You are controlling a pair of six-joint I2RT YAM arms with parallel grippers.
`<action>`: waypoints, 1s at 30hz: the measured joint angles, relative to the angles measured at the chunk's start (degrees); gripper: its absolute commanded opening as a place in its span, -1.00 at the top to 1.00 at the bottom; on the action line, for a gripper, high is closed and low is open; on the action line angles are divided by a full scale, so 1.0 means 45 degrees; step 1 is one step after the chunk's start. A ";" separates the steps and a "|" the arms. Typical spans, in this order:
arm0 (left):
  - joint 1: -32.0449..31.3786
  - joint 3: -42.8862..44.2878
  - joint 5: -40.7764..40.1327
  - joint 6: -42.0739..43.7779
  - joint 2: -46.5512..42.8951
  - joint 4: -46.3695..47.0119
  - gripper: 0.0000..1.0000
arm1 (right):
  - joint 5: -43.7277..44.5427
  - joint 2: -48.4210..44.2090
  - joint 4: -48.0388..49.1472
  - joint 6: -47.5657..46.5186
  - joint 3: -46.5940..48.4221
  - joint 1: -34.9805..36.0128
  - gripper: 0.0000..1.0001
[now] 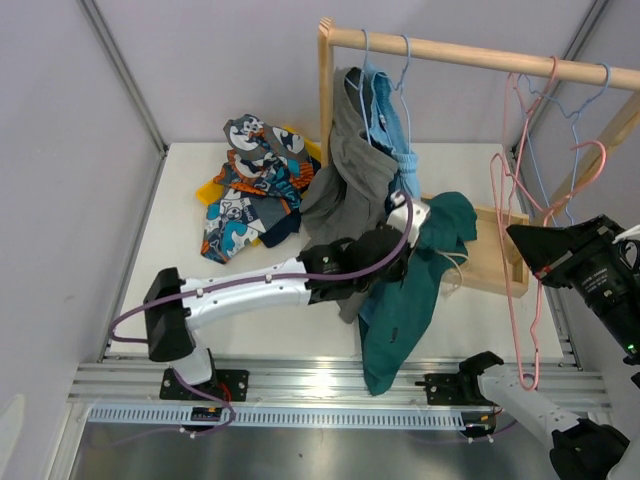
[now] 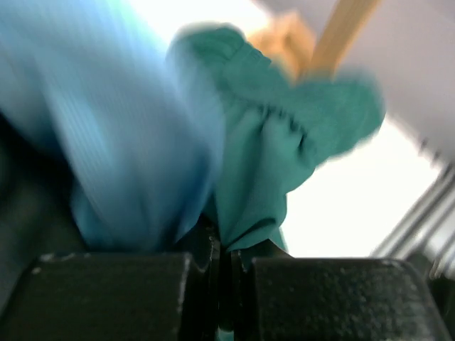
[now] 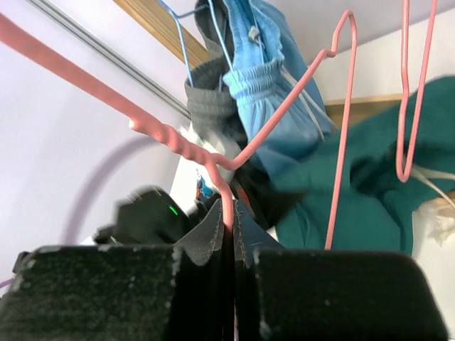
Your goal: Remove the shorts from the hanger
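Observation:
The dark teal-green shorts (image 1: 400, 310) hang free of the pink hanger (image 1: 512, 300), drooping over the table's front edge. My left gripper (image 1: 408, 240) is shut on their bunched fabric (image 2: 263, 163), with blurred light blue cloth (image 2: 135, 142) pressed against its left side. My right gripper (image 1: 514, 236) is shut on the pink hanger's wire (image 3: 229, 206) below its twisted neck. Grey shorts (image 1: 350, 160) and light blue shorts (image 1: 397, 135) with a white drawstring still hang on blue hangers (image 1: 385, 70) from the rod; both also show in the right wrist view, grey shorts (image 3: 210, 106), light blue shorts (image 3: 277, 92).
The wooden rack has a rod (image 1: 470, 55), a post (image 1: 325, 95) and a base (image 1: 495, 262). Empty blue and pink hangers (image 1: 585, 150) dangle at the rod's right end. Cartoon-print shorts (image 1: 250, 185) lie piled on a yellow tray (image 1: 207, 192) at the back left.

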 measured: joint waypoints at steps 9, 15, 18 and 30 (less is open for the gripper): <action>-0.3546 -0.6203 -0.0593 -0.1705 -0.4333 -0.0709 1.00 | 0.0102 0.2681 0.0933 -0.0661 0.1496 0.0000 1.00; -0.7932 -0.6290 -0.2535 -0.3449 -0.7106 -0.1773 1.00 | 0.0432 0.5965 0.2302 -0.1685 0.2837 -0.0481 1.00; -0.9194 -0.6300 -0.3536 -0.4362 -0.7946 -0.2671 1.00 | 0.0189 0.7315 0.2914 -0.1933 0.3206 -0.1384 1.00; -0.9394 -0.5707 -0.6125 -0.6936 -0.8573 -0.7203 1.00 | -0.1773 0.7868 0.5270 -0.2021 0.1161 -0.4138 1.00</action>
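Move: The left hand holds the green shorts, already off their hanger. The yellow bin with its pile lies some 37 cm ahead, 39 cm left and 22 cm below. The hanging light blue shorts are about 10 cm ahead and 5 cm left, the grey ones 10 cm ahead and 13 cm left. From the right hand, which holds the emptied pink hanger, the free rail spot is about 30 cm ahead, 4 cm right and 8 cm up; the other pink hanger is 28 cm ahead, 12 cm right. Back and to its left, dipping about 8 cm at first and rising again, the left hand drags the still-pinched green shorts away from the hanging shorts, its wrist swinging clockwise some 20 degrees and partly back; at the end it turns forward. Meanwhile the right hand, fingers still shut on the pink hanger, carries it about 26 cm forward to the rail, rolling slightly. ##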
